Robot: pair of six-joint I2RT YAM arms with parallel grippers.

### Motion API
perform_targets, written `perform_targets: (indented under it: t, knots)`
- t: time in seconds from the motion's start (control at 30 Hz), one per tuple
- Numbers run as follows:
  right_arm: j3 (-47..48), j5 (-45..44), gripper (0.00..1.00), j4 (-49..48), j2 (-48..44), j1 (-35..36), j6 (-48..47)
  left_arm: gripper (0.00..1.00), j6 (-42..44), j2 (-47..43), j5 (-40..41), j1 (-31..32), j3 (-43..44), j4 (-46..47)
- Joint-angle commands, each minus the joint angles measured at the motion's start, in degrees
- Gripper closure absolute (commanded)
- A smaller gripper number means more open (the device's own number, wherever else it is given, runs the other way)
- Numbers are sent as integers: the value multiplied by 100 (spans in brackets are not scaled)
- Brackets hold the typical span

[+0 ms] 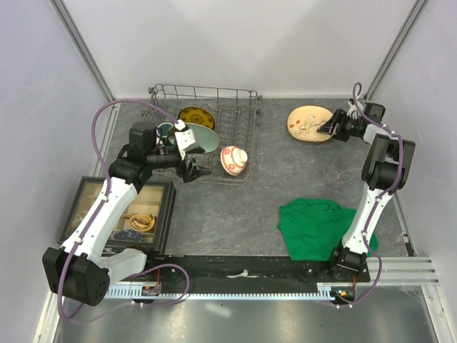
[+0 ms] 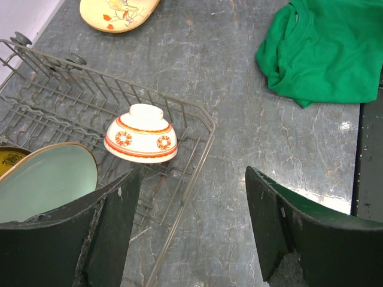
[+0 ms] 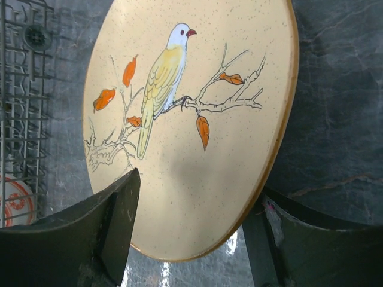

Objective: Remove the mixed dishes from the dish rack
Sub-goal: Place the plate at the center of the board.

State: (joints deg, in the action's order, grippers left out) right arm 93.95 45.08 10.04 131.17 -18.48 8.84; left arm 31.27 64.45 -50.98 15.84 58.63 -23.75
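Note:
The grey wire dish rack [image 1: 203, 91] stands at the back left. In it a yellow-patterned plate [image 1: 196, 116] and a pale mint-green plate [image 1: 202, 137] stand on edge. A small red-and-white bowl [image 1: 233, 160] lies upside down in its near right corner. My left gripper [image 1: 191, 170] hovers open over the rack's near edge, beside the bowl [image 2: 141, 135], with nothing between its fingers. A cream plate [image 1: 308, 123] painted with a bird rests on the table at the back right. My right gripper [image 3: 194, 191] is open, its jaws standing either side of that plate's [image 3: 197, 119] rim.
A green cloth [image 1: 318, 225] lies crumpled near the right arm's base. A black-framed compartment tray [image 1: 169, 214] sits at the left under the left arm. Enclosure walls close in the back and both sides.

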Motion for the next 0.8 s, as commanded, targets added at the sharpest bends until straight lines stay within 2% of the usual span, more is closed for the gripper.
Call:
perform_targets:
  t: [0.0, 0.27, 0.5, 0.63, 0.77]
  knots:
    - [220, -403, 27, 489, -479, 11, -611, 23, 231, -108, 44, -19, -36, 90]
    - [53, -641, 27, 762, -593, 2, -979, 23, 248, -2, 176, -19, -80, 186]
    - [-228, -886, 26, 771, -979, 11, -1262, 23, 353, 270, 834, -28, 157, 467]
    - [-570, -1334, 26, 762, -1601, 64, -1709, 22, 906, 472, 1256, -19, 420, 512]
    - [-1035, -1642, 25, 762, -2156, 108, -2175, 22, 1880, 727, 1695, -19, 789, 231]
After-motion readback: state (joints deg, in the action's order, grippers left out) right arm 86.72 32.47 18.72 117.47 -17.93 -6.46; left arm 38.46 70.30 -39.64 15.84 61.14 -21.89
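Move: Just left of the right hand lies the plate, its middle about 8 cm to the left, 3 cm ahead and 2 cm lower, its near rim still between the open fingers; the dish rack's middle is some 46 cm left and 5 cm back. From the left hand, the green plate stands about 15 cm ahead, 4 cm left and 14 cm down; the bowl 12 cm ahead, 8 cm right, 17 cm down; the yellow plate 23 cm ahead, 5 cm left, 14 cm down. Backing off from the plate with its fingers kept open, the right hand slides back and to its right almost level, freeing the rim, then also rises, about 6 cm in all, rolling some 20 degrees so its left side dips. After a short wait the empty left hand sets off forward about 5 cm, slightly left and down, towards the green plate, fingers staying open. ##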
